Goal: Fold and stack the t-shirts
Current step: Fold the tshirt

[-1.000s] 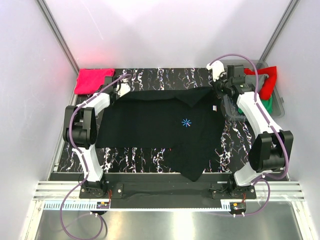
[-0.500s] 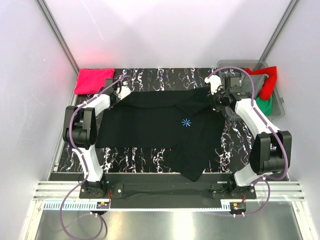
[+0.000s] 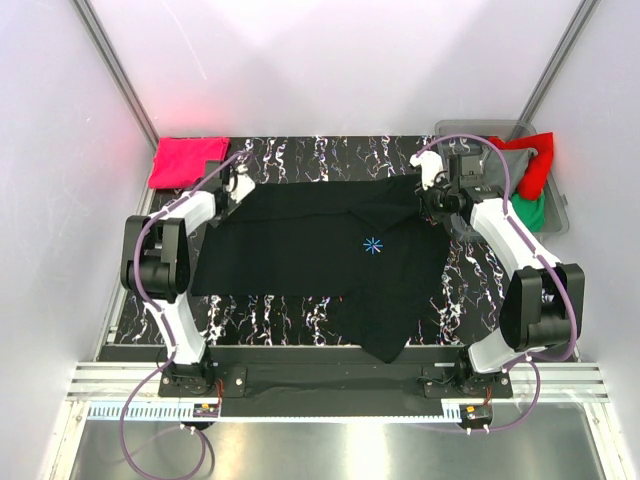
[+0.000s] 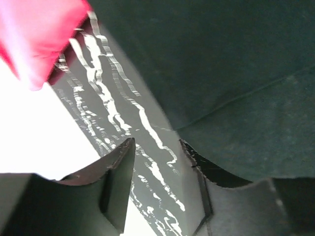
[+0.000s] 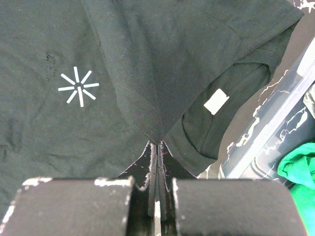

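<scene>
The large black t-shirt [image 3: 300,250] lies spread across the marbled table, its light-blue asterisk [image 3: 372,245] facing up. My right gripper [image 3: 428,200] is at the shirt's back right corner. In the right wrist view this gripper [image 5: 158,143] is shut on a pinched fold of the black t-shirt [image 5: 147,59], close to the collar and its white label [image 5: 216,102]. My left gripper [image 3: 233,188] is at the shirt's back left corner. Its jaws [image 4: 156,147] stand open over bare table, with the black cloth [image 4: 236,73] just to their right. A pink-red t-shirt [image 3: 186,160] lies folded at the back left.
A grey bin [image 3: 556,212] at the back right holds a red tee [image 3: 530,165] and a green one [image 3: 533,208]. The green cloth [image 5: 299,169] also shows beside the right gripper. White walls close in the table on three sides.
My left gripper has opened and let go of the shirt's back left edge. My right gripper stays shut on its corner.
</scene>
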Robot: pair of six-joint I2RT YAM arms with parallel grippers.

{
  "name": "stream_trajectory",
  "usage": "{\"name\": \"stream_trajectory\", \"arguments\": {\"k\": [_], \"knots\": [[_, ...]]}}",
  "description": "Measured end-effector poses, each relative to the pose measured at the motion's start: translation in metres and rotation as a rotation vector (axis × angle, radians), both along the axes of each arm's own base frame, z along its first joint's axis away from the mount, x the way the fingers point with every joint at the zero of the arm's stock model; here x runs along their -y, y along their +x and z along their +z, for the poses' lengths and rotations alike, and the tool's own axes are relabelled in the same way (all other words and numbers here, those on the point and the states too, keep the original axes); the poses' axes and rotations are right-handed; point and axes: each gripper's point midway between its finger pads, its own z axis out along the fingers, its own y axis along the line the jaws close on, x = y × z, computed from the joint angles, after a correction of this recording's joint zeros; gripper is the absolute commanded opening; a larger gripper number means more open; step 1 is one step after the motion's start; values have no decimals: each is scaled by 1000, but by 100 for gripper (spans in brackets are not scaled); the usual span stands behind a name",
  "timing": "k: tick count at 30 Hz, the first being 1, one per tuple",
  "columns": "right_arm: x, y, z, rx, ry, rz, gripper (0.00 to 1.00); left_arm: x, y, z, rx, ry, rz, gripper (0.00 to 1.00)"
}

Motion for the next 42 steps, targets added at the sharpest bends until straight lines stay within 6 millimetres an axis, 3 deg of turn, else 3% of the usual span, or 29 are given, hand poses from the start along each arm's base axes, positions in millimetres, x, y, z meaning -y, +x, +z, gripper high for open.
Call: {"name": "stream_trajectory", "arguments": {"k": [3, 6, 8, 10, 15, 18, 28, 34, 36, 37, 38, 40, 42], "knots": [[-1, 0, 1, 1, 5, 1, 0, 2, 12, 17, 49, -16, 12, 39], [-1, 0, 1, -1, 9, -3, 0, 8, 27, 34, 96, -33, 13, 21], [-1, 0, 2, 2, 9, -4, 0, 13, 35, 37, 106, -45, 9, 7], [-1, 2, 5, 9, 11, -5, 0, 17, 40, 30, 94, -59, 12, 0], [-3, 14, 17, 36, 19, -8, 0, 21, 27, -11, -30, -68, 10, 0], [-4, 21, 19, 41, 20, -8, 0, 21, 18, -25, -80, -74, 18, 0], [-6, 34, 19, 39, 25, -13, 0, 19, 12, -35, -121, -76, 33, 0], [-9, 56, 16, 43, 32, -25, 0, 19, 12, -35, -125, -74, 35, 0], [-10, 71, 8, 42, 29, -29, 6, 19, 12, -35, -126, -74, 35, 0], [-10, 80, 3, 35, 26, -31, 27, 19, 12, -35, -127, -73, 35, 0], [-10, 88, -2, 31, 24, -39, 35, 19, 12, -36, -129, -73, 35, 0], [-7, 105, -16, 26, -4, -58, 45, 19, 12, -36, -130, -71, 36, 0], [-1, 118, -24, 31, -36, -81, 47, 18, 12, -36, -129, -70, 37, 0]]}}
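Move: From the left hand, the flap's near left corner on the black t-shirt is about 1 cm ahead, 2 cm right and 4 cm below; the folded red cloth is roughly 19 cm ahead and 12 cm left. The right hand holds the flap's right end. From it, the shirt's far right corner is some 20 cm ahead and 6 cm right, the white tag 9 cm straight ahead, the star print 16 cm left and about level, all roughly 13 cm below. The bin is 18 cm ahead, 26 cm right. Forward and up about 4 cm the left hand hops, shutting its empty fingers, then drops back down about 7 cm and stays, closed tips resting on the shirt's left edge by the flap corner. The right hand, still pinching the flap, pauses and eases forward with a slight rise, then speeds on towards the far edge, 12 cm forward in all and dipping at the end as its fingers open and let go. ##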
